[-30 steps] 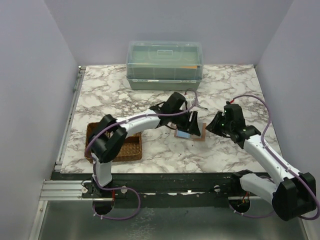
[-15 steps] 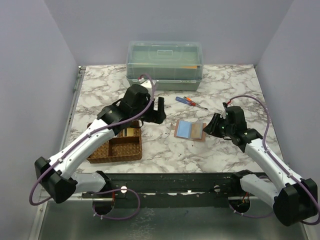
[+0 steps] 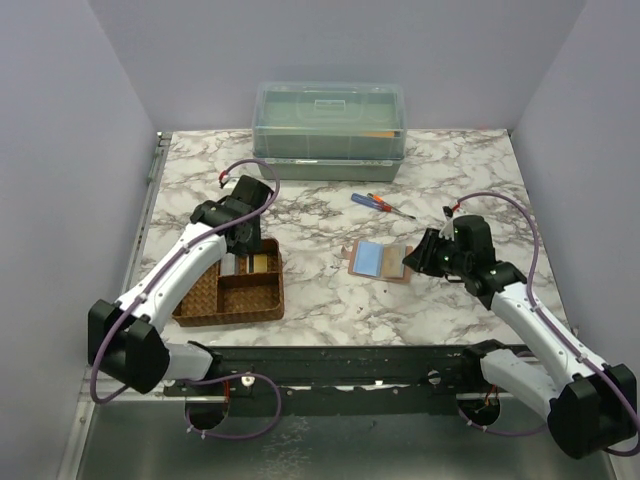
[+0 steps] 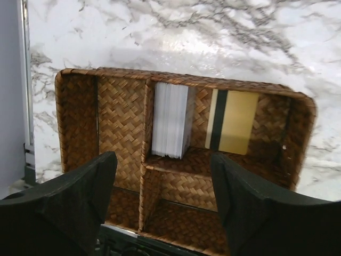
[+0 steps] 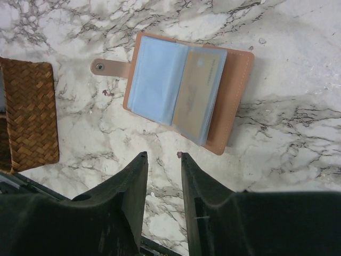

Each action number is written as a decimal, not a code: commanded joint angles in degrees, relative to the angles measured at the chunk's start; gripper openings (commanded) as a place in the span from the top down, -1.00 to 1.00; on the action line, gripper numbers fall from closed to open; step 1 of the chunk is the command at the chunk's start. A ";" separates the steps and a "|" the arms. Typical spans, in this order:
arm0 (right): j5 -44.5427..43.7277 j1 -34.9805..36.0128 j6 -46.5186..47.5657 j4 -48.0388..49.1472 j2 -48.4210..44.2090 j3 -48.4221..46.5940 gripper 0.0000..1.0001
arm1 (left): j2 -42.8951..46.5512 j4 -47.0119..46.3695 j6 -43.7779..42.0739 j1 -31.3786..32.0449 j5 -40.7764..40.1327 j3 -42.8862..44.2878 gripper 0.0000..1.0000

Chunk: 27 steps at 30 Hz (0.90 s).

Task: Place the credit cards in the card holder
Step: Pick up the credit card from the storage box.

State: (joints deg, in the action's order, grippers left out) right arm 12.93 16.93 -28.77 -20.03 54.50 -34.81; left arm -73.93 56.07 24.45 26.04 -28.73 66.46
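The card holder [image 3: 380, 260] [image 5: 237, 101] lies open on the marble, showing a light blue card [image 5: 152, 80] and a tan-gold card [image 5: 194, 93] in its sleeves. My right gripper [image 3: 420, 258] [image 5: 163, 156] hovers just at its near-right edge, jaws a narrow gap apart and open with nothing between them. My left gripper [image 3: 238, 240] [image 4: 162, 160] hangs wide open over the woven tray [image 3: 230, 305] [image 4: 176, 77]. In the tray's far compartments a stack of white cards [image 4: 171, 120] leans on edge beside a gold card with a black stripe [image 4: 234, 122].
Red-and-blue screwdrivers [image 3: 380, 204] lie behind the card holder. A clear-green lidded box [image 3: 330, 130] stands at the back centre. The tray's corner [image 5: 29, 117] shows left of the right gripper. Purple walls close in both sides.
My left arm has swung left from the card holder to above the tray, and its jaws have opened wide. My right gripper has edged closer to the card holder and opened slightly.
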 commanded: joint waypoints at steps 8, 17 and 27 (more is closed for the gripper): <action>1.67 0.20 1.22 1.49 -1.98 1.06 0.29 | -10.73 -2.58 1.13 -1.15 0.54 -0.89 -0.03; 1.82 0.20 1.26 1.75 -2.14 1.23 0.28 | -15.98 -4.72 0.85 -1.38 -2.90 -2.78 0.13; 2.19 0.21 1.33 1.84 -2.10 1.31 0.28 | -20.04 -7.85 0.81 -1.70 -5.60 -4.44 0.13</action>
State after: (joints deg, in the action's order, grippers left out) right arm 13.67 16.93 -28.40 -19.31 52.90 -34.20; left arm -91.92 50.15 25.21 24.75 -30.33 62.85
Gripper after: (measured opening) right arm 0.356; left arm 0.438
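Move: The stack of white cards in the storage box lies about 12 cm below the left hand, some 3 cm farther ahead and 2 cm to its left. The yellow card is roughly 8 cm to the right of the stack and level with it; a woven divider stands about 3 cm to the stack's left, and the box's far wall about 5 cm beyond it. From the right hand, the white stack lies some 45 cm left, 3 cm ahead and 8 cm lower. Almost straight down, the left hand sinks about 9 cm towards the white cards, drifting barely forward and slowing as it nears them. The wrist tips the fingers some 15 degrees more steeply downward. The fingers close to about half their starting gap during the first half of the descent, then hold that gap, one on either side of the stack; a grip can't be seen. ##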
